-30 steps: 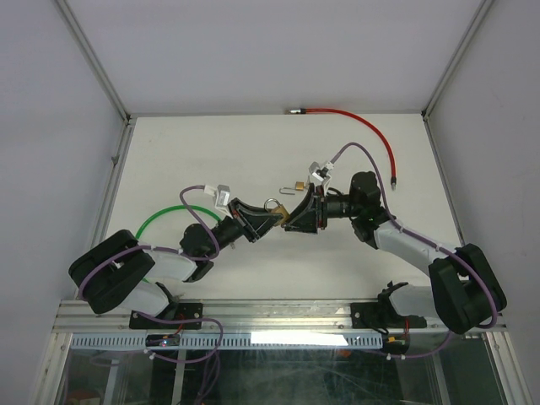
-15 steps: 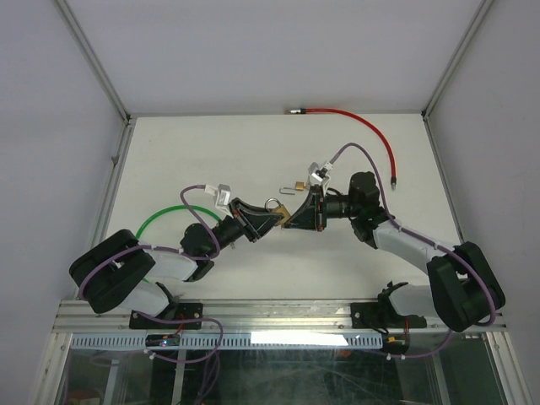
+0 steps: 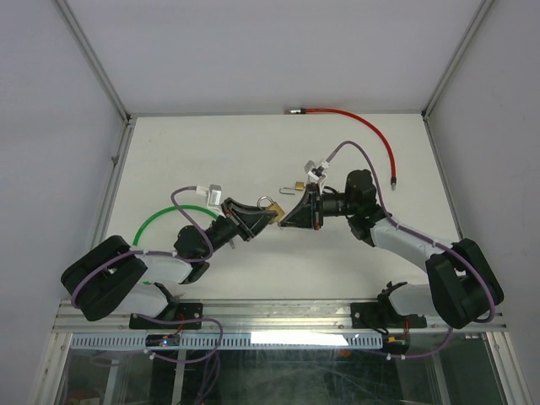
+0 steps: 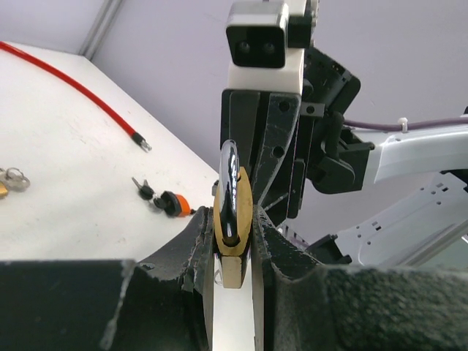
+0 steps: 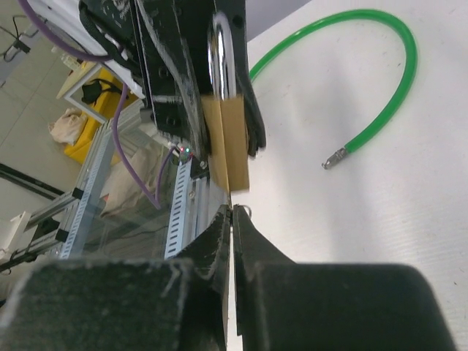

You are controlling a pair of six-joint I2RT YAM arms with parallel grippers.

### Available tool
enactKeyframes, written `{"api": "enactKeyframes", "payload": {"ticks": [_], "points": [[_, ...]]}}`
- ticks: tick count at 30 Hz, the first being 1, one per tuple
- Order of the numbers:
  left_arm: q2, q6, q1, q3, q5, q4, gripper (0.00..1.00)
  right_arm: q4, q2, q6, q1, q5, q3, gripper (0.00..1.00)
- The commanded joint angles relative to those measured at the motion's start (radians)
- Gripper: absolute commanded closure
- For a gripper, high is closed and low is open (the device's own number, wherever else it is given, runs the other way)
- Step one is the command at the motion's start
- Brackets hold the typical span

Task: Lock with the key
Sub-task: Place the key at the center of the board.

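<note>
My left gripper (image 3: 268, 216) (image 4: 232, 223) is shut on a brass padlock (image 3: 274, 214) (image 4: 235, 212) (image 5: 227, 146), holding it off the table with the silver shackle (image 4: 229, 183) away from my right arm. My right gripper (image 3: 285, 221) (image 5: 232, 212) faces it, tips at the padlock's underside. Its jaws are pressed together on the key (image 5: 231, 206), of which only a thin metal sliver and a small ring show at the tips.
A second small padlock with keys (image 3: 295, 186) (image 4: 7, 180) lies just behind the grippers. A red cable (image 3: 364, 126) (image 4: 73, 91) curves along the back right, a green cable (image 3: 164, 216) (image 5: 380, 88) lies at the left. Black keys with an orange tag (image 4: 170, 202) lie under the right arm.
My right gripper's jaws have closed at the padlock's underside. Both grippers and the padlock have shifted slightly to the left.
</note>
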Motion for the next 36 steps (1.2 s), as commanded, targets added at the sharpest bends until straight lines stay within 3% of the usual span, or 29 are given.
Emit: {"api": "enactKeyframes", "payload": {"ticks": [1, 5, 10, 16, 18, 23, 28, 36], "points": [[-0.087, 0.045, 0.045, 0.0, -0.125, 0.304, 1.0, -0.01, 0.011, -0.007, 0.003, -0.036, 0.024, 1.0], [-0.092, 0.115, 0.055, 0.024, -0.003, 0.302, 1.0, -0.032, 0.015, -0.005, 0.003, -0.081, 0.033, 1.0], [-0.18, 0.042, 0.131, -0.041, -0.014, 0.283, 1.0, -0.14, -0.007, -0.124, 0.0, -0.088, 0.049, 1.0], [-0.342, 0.003, 0.2, -0.082, 0.053, -0.046, 1.0, -0.51, -0.046, -0.473, -0.044, -0.029, 0.143, 1.0], [-0.383, 0.014, 0.2, -0.094, 0.062, -0.157, 1.0, -0.56, -0.066, -0.525, -0.08, -0.019, 0.155, 1.0], [-0.428, 0.013, 0.217, -0.174, 0.029, -0.2, 1.0, -0.59, -0.093, -0.564, -0.142, -0.005, 0.153, 1.0], [-0.405, 0.02, 0.263, -0.139, 0.093, -0.308, 1.0, -0.59, -0.078, -0.561, -0.171, 0.006, 0.154, 1.0], [-0.207, -0.084, 0.42, -0.116, 0.246, -0.189, 1.0, -0.582, -0.043, -0.551, -0.184, 0.015, 0.156, 1.0]]}}
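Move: Right gripper, pinching the key: the board centre lies about 14 cm straight ahead and 18 below. The padlock in the left gripper is some 3 cm to the left of the right hand, 2 ahead and 2 above. On the board, the metal hook is about 18 cm ahead and 1 right, the small padlock 19 ahead and 5 right, both 19 below. From the left gripper, the board centre is about 12 cm ahead, 4 right and 20 below. Draw the padlock off the key: keep it gripped and swing the left gripper about 9 cm left, rising at first, then sinking to end some 6 cm lower and slightly farther forward, over towards the green hose end. Keep the key pinched; after a short dip back, take the right gripper right, forward and a little down towards the board centre, fingers dipping some 10 degrees. ##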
